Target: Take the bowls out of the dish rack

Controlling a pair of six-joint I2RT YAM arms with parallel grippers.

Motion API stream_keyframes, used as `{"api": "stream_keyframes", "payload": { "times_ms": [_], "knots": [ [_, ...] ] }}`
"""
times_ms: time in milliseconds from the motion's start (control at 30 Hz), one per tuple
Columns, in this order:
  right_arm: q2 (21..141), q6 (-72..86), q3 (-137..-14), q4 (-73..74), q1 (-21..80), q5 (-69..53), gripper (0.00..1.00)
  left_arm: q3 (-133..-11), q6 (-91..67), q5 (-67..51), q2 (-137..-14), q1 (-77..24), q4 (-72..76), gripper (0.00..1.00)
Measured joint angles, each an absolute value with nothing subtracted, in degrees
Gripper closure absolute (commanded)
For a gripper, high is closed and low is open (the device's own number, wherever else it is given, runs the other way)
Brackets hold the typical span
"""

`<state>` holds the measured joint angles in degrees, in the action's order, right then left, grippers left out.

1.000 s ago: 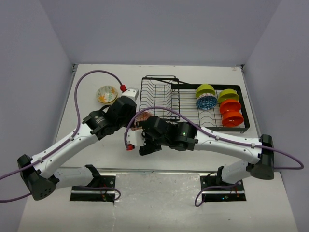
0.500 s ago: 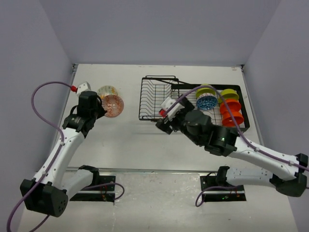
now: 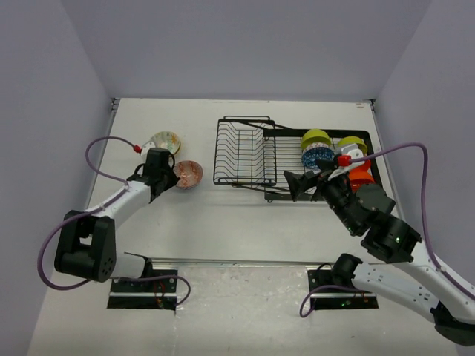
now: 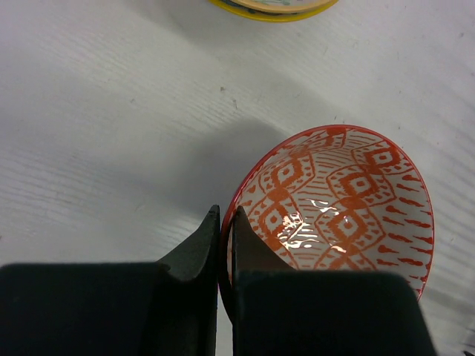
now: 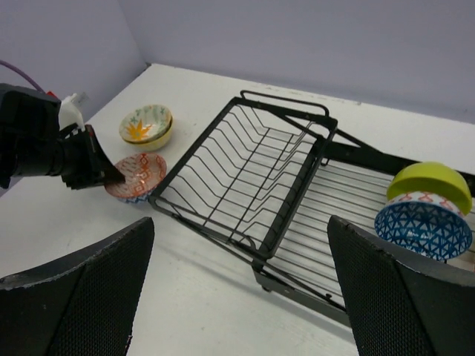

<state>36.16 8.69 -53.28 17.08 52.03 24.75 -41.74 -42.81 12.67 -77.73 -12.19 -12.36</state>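
My left gripper (image 4: 225, 222) is shut on the near rim of the pinkish-patterned bowl (image 4: 334, 200), one finger inside and one outside. That bowl (image 3: 188, 175) sits low at the table, left of the dish rack (image 3: 245, 152). The floral bowl (image 3: 163, 141) lies just behind it. On the rack's flat section stand a lime green bowl (image 3: 316, 138), a blue-patterned bowl (image 3: 318, 156), a second lime bowl (image 3: 350, 144) and orange bowls (image 3: 361, 176), partly hidden by my right wrist. My right gripper (image 3: 297, 184) hovers open and holds nothing at the rack's near edge (image 5: 297, 245).
The black wire rack has a raised basket section (image 5: 245, 163) on the left and a flat framed section (image 5: 349, 215) on the right. Purple cables loop off both arms. Grey walls close in the table on three sides.
My left arm carried the pinkish bowl left from the rack's front and lowered it beside the floral bowl. My right gripper opened wide and swung right, toward the bowls on the rack.
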Motion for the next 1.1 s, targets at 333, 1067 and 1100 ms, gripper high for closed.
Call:
{"api": "stream_keyframes", "payload": {
  "times_ms": [333, 1067, 1100],
  "knots": [
    [34.74, 13.72, -49.04, 18.98, 51.16, 24.49, 0.01, -37.47, -42.96, 15.16, -81.67, -12.19, -1.08, 1.00],
    [41.06, 33.52, -44.62, 12.62, 23.57, 15.64, 0.01, -35.90, -43.70, 15.81, -62.50, -12.19, -5.58, 0.00],
    [42.30, 35.81, -44.21, 11.84, 21.26, 14.24, 0.01, -36.73, -43.44, 15.77, -60.36, -12.19, -7.86, 0.00]
  ]
}}
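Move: The left hand grips the red patterned bowl by its left rim; the bowl's middle is some 2 cm ahead, 4 cm right and 2 cm below, over open table. The flowered bowls stand about 14 cm ahead, 4 cm left. The right hand is empty and high; the blue bowl lies some 21 cm ahead, 13 cm right, 27 cm below, a green bowl about 6 cm beyond it, the orange bowls 14 cm farther right and 6 cm nearer than the blue one. Down about 3 cm and slightly forward, the left hand sets the red bowl on the table short of the flowered bowls, opens wide to let go of its rim, then rises roughly 10 cm, fingers tilting up. The open right hand sinks, then swings forward, right and farther down towards the blue bowl, turning clockwise some 20 degrees, its left side rising and its fingers tipping downward. ##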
